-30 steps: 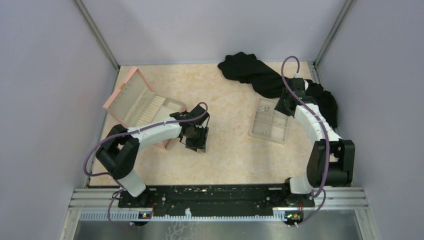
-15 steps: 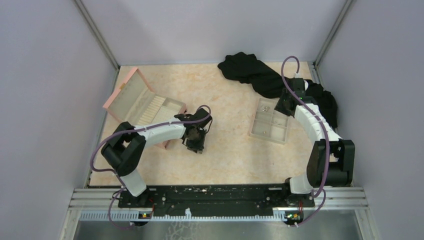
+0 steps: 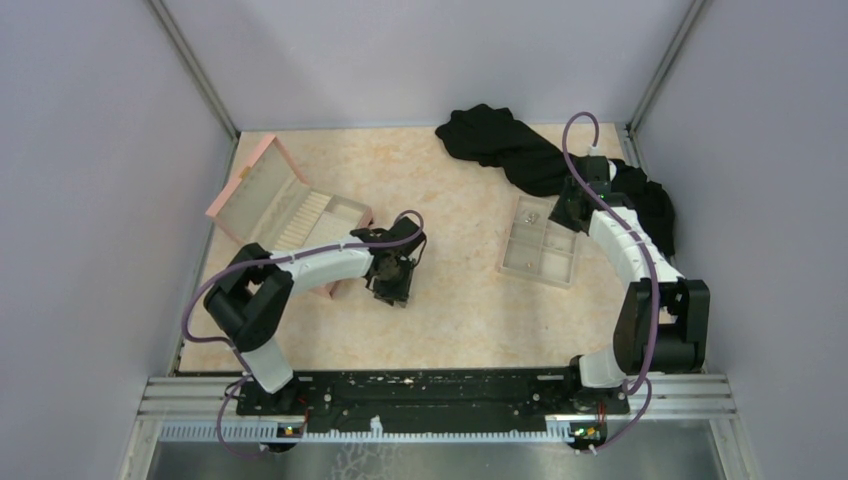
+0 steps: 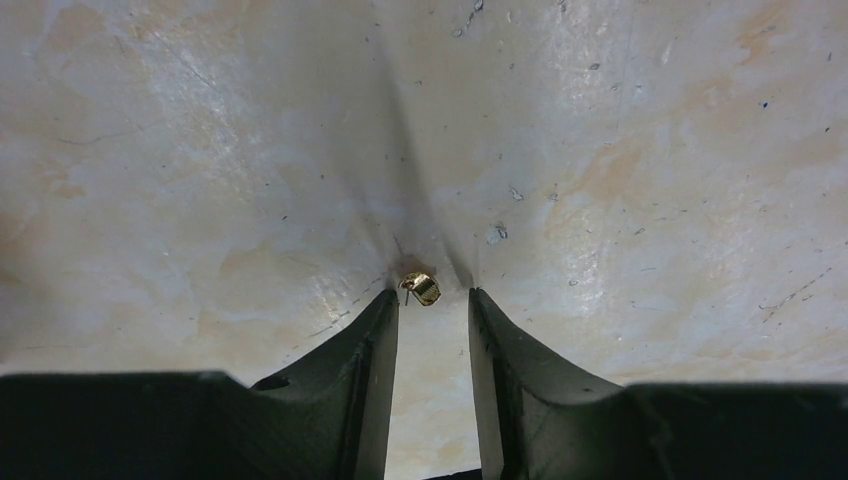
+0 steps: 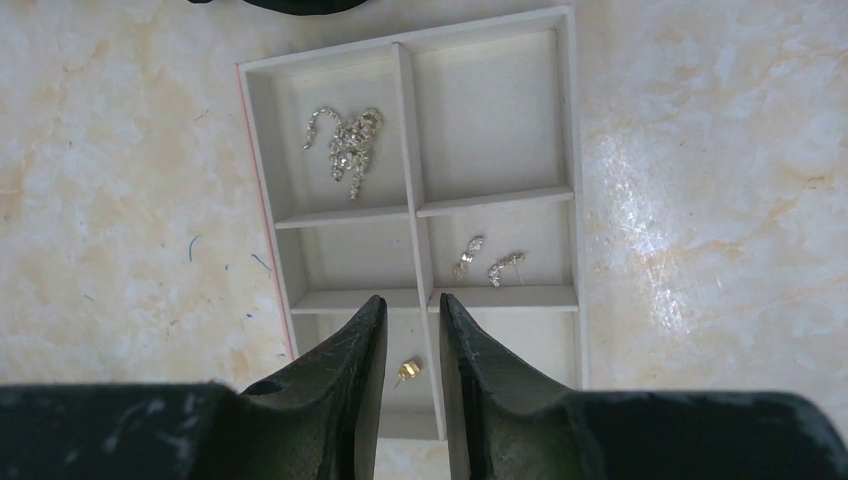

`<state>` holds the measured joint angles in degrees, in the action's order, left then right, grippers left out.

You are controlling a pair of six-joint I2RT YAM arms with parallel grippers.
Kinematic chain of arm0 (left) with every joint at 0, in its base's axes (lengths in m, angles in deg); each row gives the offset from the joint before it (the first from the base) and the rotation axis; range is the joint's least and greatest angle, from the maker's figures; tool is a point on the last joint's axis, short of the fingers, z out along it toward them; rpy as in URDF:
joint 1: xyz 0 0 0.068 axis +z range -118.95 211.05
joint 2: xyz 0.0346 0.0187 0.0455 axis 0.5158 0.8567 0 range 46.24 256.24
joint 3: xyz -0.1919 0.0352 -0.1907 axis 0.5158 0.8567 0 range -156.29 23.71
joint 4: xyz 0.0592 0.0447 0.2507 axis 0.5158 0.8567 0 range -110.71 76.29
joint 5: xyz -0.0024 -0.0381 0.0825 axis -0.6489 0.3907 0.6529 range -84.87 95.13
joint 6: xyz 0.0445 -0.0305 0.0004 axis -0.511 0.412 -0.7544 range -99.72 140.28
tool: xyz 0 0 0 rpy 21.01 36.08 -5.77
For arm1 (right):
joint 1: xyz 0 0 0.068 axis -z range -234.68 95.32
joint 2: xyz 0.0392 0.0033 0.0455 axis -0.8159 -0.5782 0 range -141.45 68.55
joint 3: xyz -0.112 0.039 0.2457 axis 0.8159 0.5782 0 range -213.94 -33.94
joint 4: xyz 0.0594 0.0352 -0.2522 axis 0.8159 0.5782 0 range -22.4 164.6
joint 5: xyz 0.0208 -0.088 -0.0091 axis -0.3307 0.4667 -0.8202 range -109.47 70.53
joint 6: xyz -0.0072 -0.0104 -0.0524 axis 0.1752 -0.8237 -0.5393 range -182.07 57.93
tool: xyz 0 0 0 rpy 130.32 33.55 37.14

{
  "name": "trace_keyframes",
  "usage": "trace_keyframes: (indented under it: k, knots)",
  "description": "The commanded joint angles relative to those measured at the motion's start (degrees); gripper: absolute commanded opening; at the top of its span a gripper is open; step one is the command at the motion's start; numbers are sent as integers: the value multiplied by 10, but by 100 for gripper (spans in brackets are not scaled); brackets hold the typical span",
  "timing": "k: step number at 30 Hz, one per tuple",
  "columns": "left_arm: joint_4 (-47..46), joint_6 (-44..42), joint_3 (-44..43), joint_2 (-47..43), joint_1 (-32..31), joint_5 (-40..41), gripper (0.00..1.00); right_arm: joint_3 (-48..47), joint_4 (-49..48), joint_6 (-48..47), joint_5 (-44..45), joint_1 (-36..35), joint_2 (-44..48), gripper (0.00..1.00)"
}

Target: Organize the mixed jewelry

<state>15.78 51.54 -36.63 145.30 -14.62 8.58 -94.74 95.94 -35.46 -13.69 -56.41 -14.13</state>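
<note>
A tiny gold earring (image 4: 420, 289) lies on the marbled tabletop, right at the tips of my left gripper (image 4: 430, 295). Its jaws stand a small way apart on either side of the earring without pinching it. From above, the left gripper (image 3: 392, 288) points down at the table beside the pink box. My right gripper (image 5: 412, 300) hovers over the beige compartment tray (image 5: 570, 150), narrowly open and holding nothing. In the tray lie a silvery chain tangle (image 5: 345, 145), two small silver earrings (image 5: 490, 262) and a gold stud (image 5: 407, 371) seen between the fingers.
The open pink box (image 3: 290, 215) with a ridged insert sits at the left, partly beneath the left arm's forearm. A black cloth (image 3: 510, 145) is heaped at the back right, behind the tray (image 3: 520, 262). Grey walls close in three sides.
The left gripper's jaws have narrowed around the gold earring, and the left arm has shifted slightly. The right arm has stayed over the tray.
</note>
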Motion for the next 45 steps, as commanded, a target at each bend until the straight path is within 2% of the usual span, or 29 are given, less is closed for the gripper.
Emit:
trace_keyframes:
  k: [1,5,15,28,38,45]
  knots:
    - [-1,-2,-11,20,-4,15,38,-9,-8,-1,-3,2,7,26]
    - [2,-2,-20,28,-5,23,32,-7,-7,0,-1,2,9,26]
    - [-3,-14,-31,35,-11,16,30,-2,-6,2,-5,2,15,25]
    - [8,-14,-41,33,-17,23,12,1,-2,0,-3,2,21,25]
    - [20,-39,-123,38,-20,-4,13,-11,4,-1,4,2,27,25]
    - [11,-55,-227,86,-23,-32,14,-9,15,-3,13,2,38,24]
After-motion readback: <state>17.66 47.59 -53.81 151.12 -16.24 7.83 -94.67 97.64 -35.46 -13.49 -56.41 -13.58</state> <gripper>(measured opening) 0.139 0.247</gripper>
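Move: The gold earring lies almost between the left fingertips, about 1 cm ahead and 1 cm to the right, at their height. From that hand the divided tray's middle is some 33 cm right and 15 cm ahead, with the other gold earring in it about 31 cm right and 10 cm ahead; the pink box is roughly 18 cm left and 16 cm ahead. From the right hand, the first earring lies about 36 cm left, 14 cm back and 11 cm below. The gold earring on the table is pinched between the left fingertips, which first edge about a centimetre forward and right at table height, then close on it. The left hand then carries the earring off towards the tray, some 6 cm right and 4–5 cm forward while rising about 5 cm, speeding up as it goes, the fingertips swinging forward and right by about 10 degrees. ##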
